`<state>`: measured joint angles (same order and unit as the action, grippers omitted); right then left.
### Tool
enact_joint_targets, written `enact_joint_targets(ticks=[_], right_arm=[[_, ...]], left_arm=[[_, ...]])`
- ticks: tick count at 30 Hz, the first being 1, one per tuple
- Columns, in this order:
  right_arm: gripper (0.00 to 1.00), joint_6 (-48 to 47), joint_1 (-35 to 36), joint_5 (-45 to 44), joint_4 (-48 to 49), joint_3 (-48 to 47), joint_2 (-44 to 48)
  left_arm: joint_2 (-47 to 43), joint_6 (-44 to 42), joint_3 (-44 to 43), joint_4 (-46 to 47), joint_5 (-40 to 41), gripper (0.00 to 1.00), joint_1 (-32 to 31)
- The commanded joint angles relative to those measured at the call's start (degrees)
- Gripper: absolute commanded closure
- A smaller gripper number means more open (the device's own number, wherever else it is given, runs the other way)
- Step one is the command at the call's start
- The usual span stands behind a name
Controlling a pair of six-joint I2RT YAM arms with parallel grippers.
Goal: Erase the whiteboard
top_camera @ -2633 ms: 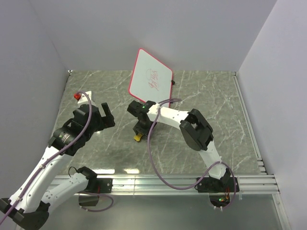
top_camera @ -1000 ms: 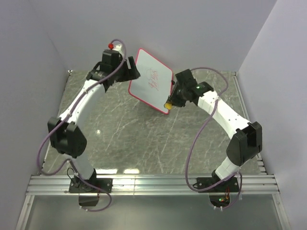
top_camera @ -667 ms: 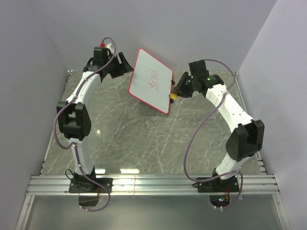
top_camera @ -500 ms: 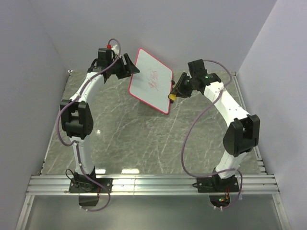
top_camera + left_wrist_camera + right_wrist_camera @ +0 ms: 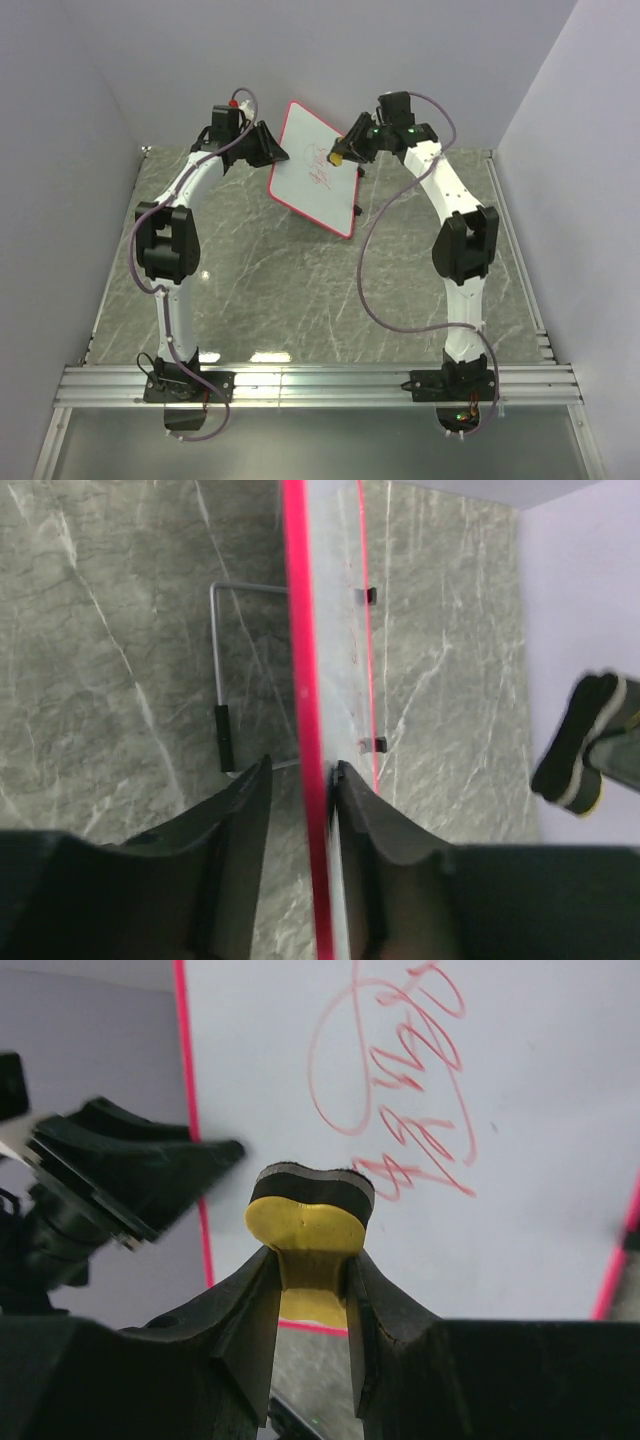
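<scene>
The whiteboard [image 5: 303,190] stands tilted on the table, white with a thin red rim, with a red scribble [image 5: 320,172] near its middle. My left gripper [image 5: 274,150] is at its left edge. In the left wrist view the red rim [image 5: 298,630] runs edge-on between my left gripper's [image 5: 300,772] jaws; the right jaw touches the board and the left jaw stands a little off it. My right gripper [image 5: 346,153] is shut on the yellow eraser [image 5: 336,158] in front of the board's face. In the right wrist view the eraser [image 5: 305,1222], black felt forward, sits just below the scribble [image 5: 405,1090].
A thin wire stand [image 5: 216,640] props the board from behind on the grey marble table [image 5: 250,280]. Grey walls close in behind and at both sides. A metal rail [image 5: 320,385] runs along the near edge by the arm bases.
My right gripper has carried the eraser up and left, from the board's right edge to in front of its face. My left gripper has moved right onto the board's left rim.
</scene>
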<state>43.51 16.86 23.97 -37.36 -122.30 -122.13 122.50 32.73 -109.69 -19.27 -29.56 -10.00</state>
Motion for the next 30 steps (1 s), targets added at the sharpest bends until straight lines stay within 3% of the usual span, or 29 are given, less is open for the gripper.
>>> enact_joint_targets(ticks=[1, 6, 11, 22, 30], right_arm=[[1.0, 5.7, -0.1, 7.0, 7.7, -4.5, -5.3], [1.0, 11.8, 1.8, 9.5, 14.7, -11.1, -12.5], [1.0, 18.8, 3.0, 10.3, 21.0, -14.7, -17.2], [1.0, 22.1, 2.9, 12.3, 25.5, -13.8, -18.3], [1.0, 15.8, 1.2, 14.4, 21.9, -2.4, -11.5]], left_arm=[[0.4, -3.2, -0.4, -1.2, 1.8, 0.64, -1.4], [1.9, -5.3, -0.1, -3.4, 2.1, 0.87, -2.9], [2.7, -7.7, 0.2, -5.7, 2.6, 1.0, -3.4], [3.4, -14.1, -0.1, -17.1, 0.7, 1.0, -4.9], [-5.2, -13.2, 13.5, -17.6, 1.1, 1.0, -8.7]])
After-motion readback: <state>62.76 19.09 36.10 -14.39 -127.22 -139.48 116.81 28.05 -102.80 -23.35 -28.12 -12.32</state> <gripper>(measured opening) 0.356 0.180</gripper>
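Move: The yellow eraser is already in my right hand. The red scribble lies about 5 cm ahead of that hand, 7 to its left and 8 below; the board's left edge is some 14 cm to the hand's left, 4 ahead and 4 below. My left hand has the board's left edge between its still-open fingertips, roughly 1 cm to its right and 1 below, with the scribble about 8 cm to its right, 1 ahead and 3 below. I shut my left fingers on the board's left edge and hold it, drawing back about 4 cm, mostly at the end. My right hand carries the eraser left and forward and down onto the scribble, rolling some 20 degrees left side up, then runs left and up the face, and finally about 4 cm down again with the felt against the board. ##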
